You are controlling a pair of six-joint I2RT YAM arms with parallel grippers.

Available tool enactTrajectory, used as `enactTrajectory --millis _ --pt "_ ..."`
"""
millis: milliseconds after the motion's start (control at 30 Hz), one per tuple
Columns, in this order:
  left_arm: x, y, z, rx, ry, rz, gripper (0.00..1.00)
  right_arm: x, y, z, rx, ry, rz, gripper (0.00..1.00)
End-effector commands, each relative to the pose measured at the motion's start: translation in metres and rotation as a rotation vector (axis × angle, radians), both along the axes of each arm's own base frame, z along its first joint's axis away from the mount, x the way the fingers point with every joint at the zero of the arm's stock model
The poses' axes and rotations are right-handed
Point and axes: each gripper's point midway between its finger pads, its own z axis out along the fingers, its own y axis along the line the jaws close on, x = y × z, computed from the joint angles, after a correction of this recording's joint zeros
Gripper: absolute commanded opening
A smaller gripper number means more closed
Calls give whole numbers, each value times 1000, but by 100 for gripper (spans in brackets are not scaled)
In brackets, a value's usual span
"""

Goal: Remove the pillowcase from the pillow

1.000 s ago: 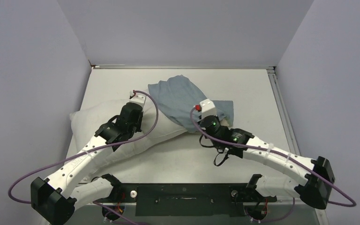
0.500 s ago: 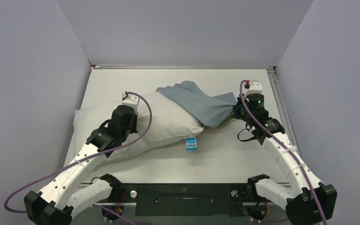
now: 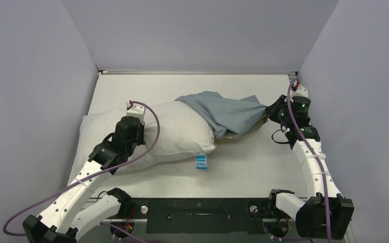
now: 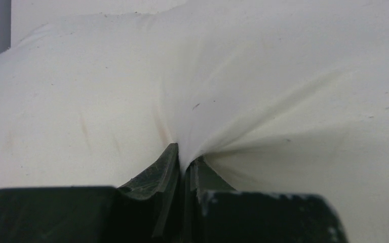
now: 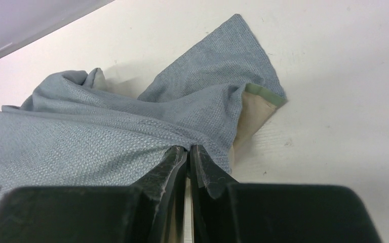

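The off-white pillow (image 3: 177, 131) lies across the left half of the table, its small blue tag (image 3: 200, 162) at the near edge. My left gripper (image 3: 134, 114) is shut on a pinch of the pillow's cloth (image 4: 223, 91), which puckers into the closed jaws (image 4: 185, 161). The dusty-blue pillowcase (image 3: 228, 114) drapes over only the pillow's right end and stretches toward the right. My right gripper (image 3: 269, 114) is shut on the pillowcase (image 5: 106, 136) near its edge, where the tan inside and a green hem (image 5: 263, 96) show; its jaws (image 5: 188, 150) are closed on the weave.
Grey walls enclose the white table (image 3: 243, 167) on three sides; the right arm's wrist sits close to the right wall and the metal rail (image 3: 301, 116). A black base bar (image 3: 197, 210) runs along the near edge between the arm mounts.
My right gripper has pulled the pillowcase rightward toward the wall, stretching it out from the pillow's right end. The left gripper, holding the pillow, has drifted slightly left. The blue tag has come into view.
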Motion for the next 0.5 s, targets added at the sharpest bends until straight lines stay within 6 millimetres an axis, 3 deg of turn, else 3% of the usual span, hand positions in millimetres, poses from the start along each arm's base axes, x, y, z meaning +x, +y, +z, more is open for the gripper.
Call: enactTrajectory --millis 0,100,200,333,467 --pt "7 21 31 -14 -139 99 0 16 -19 32 -31 -89 -76 8" --pt "5 16 34 -37 -158 69 0 13 -19 27 -83 -56 -69 20" --pt "5 8 37 -63 -175 15 0 11 -1 25 -161 -17 -19 35" --pt "4 4 41 -78 -196 -10 0 6 46 46 -226 -99 138 53" --pt "4 3 39 -75 -188 -20 0 -5 115 69 -202 -230 422 59"
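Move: The right gripper is still shut on the pillowcase's bunched outer end. The middle of the pillowcase lies about 11 cm to its left, level fore and aft and some 8 cm lower. The bare pillow's nearer end stands about 15 cm left and 5 cm back, the blue tag some 18 cm left and 15 cm back, down on the table. From the left gripper, pinching the pillow, the pillowcase middle is roughly 25 cm right and 9 cm ahead. Open the right gripper to a bit over half and let go of the pillowcase's outer end, then carry the open fingers about 7 cm left over the pillowcase towards the pillow, rising some 2 cm and turning the wrist roughly 15 degrees, largely counter-clockwise. Keep the left gripper pinched on the pillow while easing it back just over 1 cm. ##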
